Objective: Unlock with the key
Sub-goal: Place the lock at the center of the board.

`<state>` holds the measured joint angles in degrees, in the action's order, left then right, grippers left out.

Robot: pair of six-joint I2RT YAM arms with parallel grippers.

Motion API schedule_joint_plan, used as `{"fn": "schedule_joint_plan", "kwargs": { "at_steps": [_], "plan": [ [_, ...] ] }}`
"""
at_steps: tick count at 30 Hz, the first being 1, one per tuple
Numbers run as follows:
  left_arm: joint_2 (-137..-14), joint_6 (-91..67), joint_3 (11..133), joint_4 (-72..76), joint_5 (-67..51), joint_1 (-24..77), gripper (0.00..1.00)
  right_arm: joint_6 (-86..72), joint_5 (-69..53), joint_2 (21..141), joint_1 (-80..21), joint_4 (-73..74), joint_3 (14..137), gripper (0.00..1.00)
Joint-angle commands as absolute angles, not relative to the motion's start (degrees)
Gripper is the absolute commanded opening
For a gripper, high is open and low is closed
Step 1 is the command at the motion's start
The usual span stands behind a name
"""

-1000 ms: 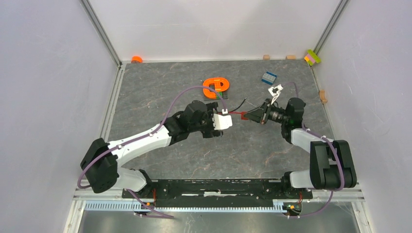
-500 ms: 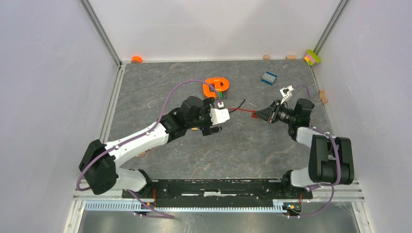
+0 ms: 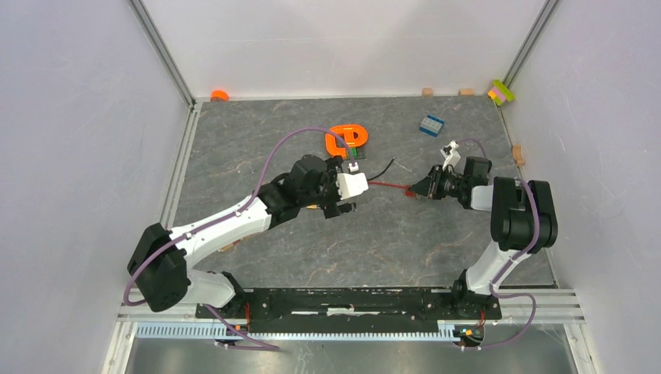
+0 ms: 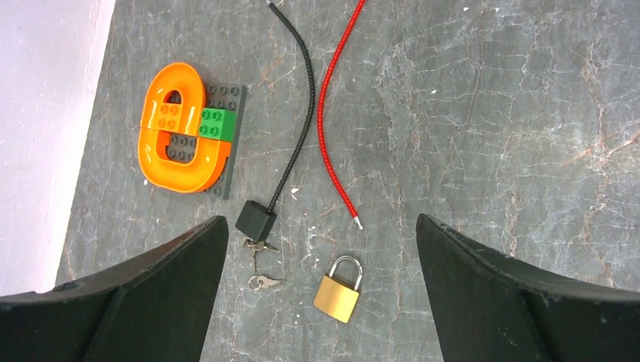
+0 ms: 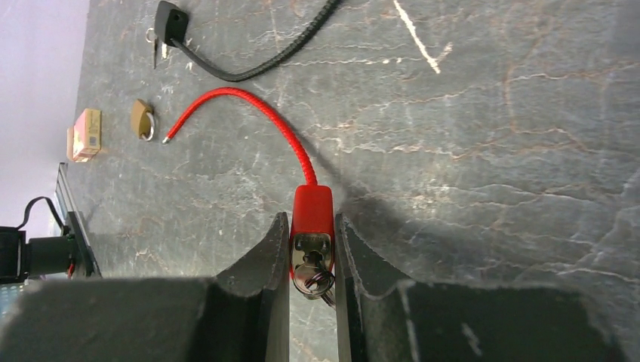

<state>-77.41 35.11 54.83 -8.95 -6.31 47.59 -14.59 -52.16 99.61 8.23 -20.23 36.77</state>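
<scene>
My right gripper [image 5: 312, 219] is shut on the body of a red cable lock [image 5: 312, 207], low over the table. A silver key [image 5: 312, 275] sits in the lock's end face, between the fingers. The red cable [image 5: 249, 102] curves away to a free end, also seen in the left wrist view. My left gripper [image 4: 321, 226] hangs wide open and holds nothing. Below it lie a brass padlock [image 4: 339, 292], two loose keys [image 4: 260, 280] and a black cable lock [image 4: 255, 220].
An orange ring on a dark brick plate [image 3: 347, 139] lies behind the left gripper. A blue brick [image 3: 431, 124] sits at the back right. Small blocks line the back and right walls [image 3: 502, 92]. A small printed box [image 5: 87, 133] lies beyond the padlock.
My right gripper has come down toward the table with the red lock. My left gripper has shifted slightly left and opened a little wider.
</scene>
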Motion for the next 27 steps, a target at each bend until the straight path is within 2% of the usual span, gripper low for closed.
{"fn": "schedule_joint_plan", "kwargs": {
  "at_steps": [1, 5, 7, 12, 17, 20, 27],
  "plan": [
    [-78.5, 32.2, 57.1, -8.4, -4.4, 46.7, 1.0, -10.6, -51.3, 102.0, 9.2, -20.2, 40.0, 0.24],
    [-79.1, 32.3, 56.6, -8.8, -3.9, 45.6, 1.0, -9.4, -51.3, 103.5, 10.1, -19.3, 40.9, 0.31],
    [-79.2, 32.4, 56.2, -8.8, -3.9, 44.9, 1.0, -8.7, -51.3, 104.1, 10.4, -18.5, 41.5, 0.4],
    [-81.0, 32.0, 57.0, -10.4, -5.7, 40.8, 1.0, -6.1, -50.4, 103.5, 10.8, -16.7, 43.2, 0.55],
    [-82.9, 31.0, 58.7, -15.2, -11.2, 35.8, 1.0, -1.5, -48.5, 100.2, 10.8, -13.9, 44.9, 0.75],
    [-83.8, 30.4, 58.7, -17.0, -13.5, 33.1, 1.0, 1.5, -47.3, 96.8, 10.8, -13.3, 45.8, 0.83],
    [-89.0, 27.9, 62.4, -21.8, -16.4, 27.4, 1.0, 5.1, -46.9, 87.2, 9.7, -11.6, 46.0, 0.88]
  ]
}}
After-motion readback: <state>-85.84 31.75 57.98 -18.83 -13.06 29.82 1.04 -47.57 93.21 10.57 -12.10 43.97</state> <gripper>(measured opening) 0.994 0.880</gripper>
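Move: The red cable lock is still pinched at the right fingertips, its body a centimetre or so left of and below that hand point, just over the board; the black lock's cable tip lies about 9 cm ahead and 6 cm left of that hand. For the left hand, the brass padlock lies some 4 cm ahead, 9 cm left and 16 cm below. The black lock is 9 cm farther out than the padlock and 3 cm right of it, and the red cable's free end 6 cm right and 1 cm out. The red lock is let go by the right hand, which sinks about a centimetre with it while its fingers begin to spread, then opens almost wide, slides some 4 cm forward and as much right, and lifts clear, tilting up. Above the brass padlock the empty left hand closes in, still wide open: about 9 cm left, 6 cm down and 5 cm forward, its fingers tipping some 15 degrees steeper and turning left. ##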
